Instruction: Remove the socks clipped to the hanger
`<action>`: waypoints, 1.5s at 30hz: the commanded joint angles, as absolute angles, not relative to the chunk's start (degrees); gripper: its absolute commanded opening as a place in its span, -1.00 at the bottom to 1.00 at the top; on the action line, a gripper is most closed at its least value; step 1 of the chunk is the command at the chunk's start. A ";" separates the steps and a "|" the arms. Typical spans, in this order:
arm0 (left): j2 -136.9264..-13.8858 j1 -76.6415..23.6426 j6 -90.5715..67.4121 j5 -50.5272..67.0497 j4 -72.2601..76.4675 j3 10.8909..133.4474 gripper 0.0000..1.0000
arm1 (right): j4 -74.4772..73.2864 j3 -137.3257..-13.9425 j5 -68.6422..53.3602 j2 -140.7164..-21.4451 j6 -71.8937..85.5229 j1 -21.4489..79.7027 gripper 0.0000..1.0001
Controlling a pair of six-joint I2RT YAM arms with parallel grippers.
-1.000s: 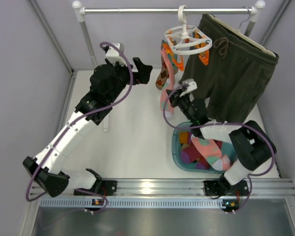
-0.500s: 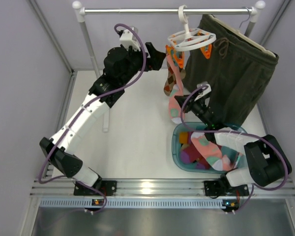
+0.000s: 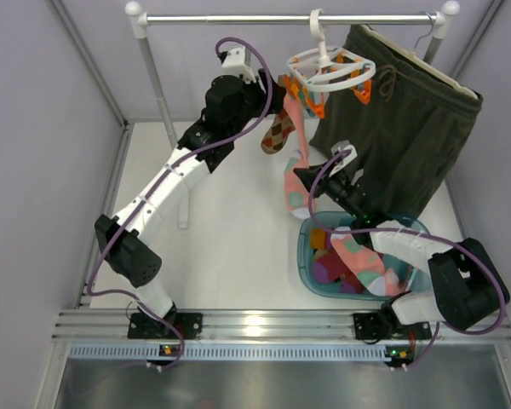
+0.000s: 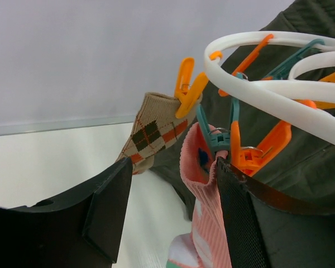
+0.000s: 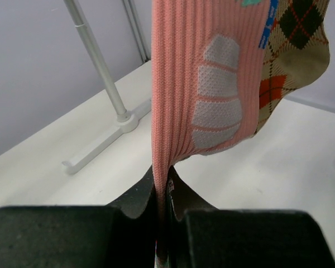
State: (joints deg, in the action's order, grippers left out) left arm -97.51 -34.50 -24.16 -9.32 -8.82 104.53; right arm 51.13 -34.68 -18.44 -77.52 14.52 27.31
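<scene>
The white hanger (image 3: 328, 72) hangs by its hook from the rail, with orange and teal clips under it. A pink sock (image 3: 296, 170) and a brown-orange argyle sock (image 3: 278, 132) dangle from its left side. In the left wrist view a teal clip (image 4: 215, 137) holds the pink sock's cuff (image 4: 206, 190), and an orange clip (image 4: 187, 89) holds the argyle sock (image 4: 153, 134). My left gripper (image 4: 173, 184) is open around that cuff, its right finger touching it. My right gripper (image 5: 163, 178) is shut on the pink sock's lower end (image 5: 184, 84), which is stretched upward.
Dark olive shorts (image 3: 400, 136) hang right of the hanger on the metal rail (image 3: 238, 17). A teal basket (image 3: 305, 256) holding several loose socks sits below the right arm. The rack's left post (image 3: 157, 81) and its foot (image 5: 100, 145) stand on the white table.
My left arm has reached right to the hanger, and its jaws have narrowed around the pink sock's cuff. The hanger has swung. The right gripper still holds the pink sock.
</scene>
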 commanded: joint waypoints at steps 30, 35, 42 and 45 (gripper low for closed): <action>-106.52 -33.93 -22.95 -2.10 -2.73 114.87 0.01 | 48.16 -38.32 -22.50 -76.91 10.99 30.15 -0.98; -106.35 -34.01 -20.92 -3.51 -2.64 115.57 -0.10 | 47.81 -37.88 -23.20 -76.47 11.07 30.23 -0.99; -107.66 -33.93 -19.25 -3.78 -2.72 118.64 -0.05 | 46.23 -37.53 -23.47 -76.64 10.02 31.02 -0.99; -108.37 -33.93 -19.07 -3.25 -2.72 119.62 -0.47 | 45.44 -37.53 -23.38 -76.73 9.67 31.55 -1.00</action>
State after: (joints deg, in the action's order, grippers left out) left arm -107.44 -34.22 -20.29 -2.87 -5.96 116.44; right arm 46.19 -36.56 -21.50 -78.37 11.14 30.06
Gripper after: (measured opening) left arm 0.352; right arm 0.007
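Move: The teal clip holding the pink sock's cuff sits about 4 cm ahead of the left hand, 4 cm to its right and 1 cm higher. The argyle sock hangs roughly 6 cm ahead, 1 cm right and 8 cm below that hand; the hanger's middle is some 5 cm ahead, 13 cm right and 4 cm up. From the right hand, already gripping the pink sock, the clip is about 14 cm ahead, 2 cm left and 18 cm up. The left fingers come around the teal clip and pinch it, closing from about two-thirds open to a third. The hand gets there by sliding roughly 5 cm right while turning some 10 degrees clockwise, then easing forward and a little back left, with a late 2 cm lift. The right hand keeps its pinch on the pink sock and draws it about 2 cm left, slightly back and down. ##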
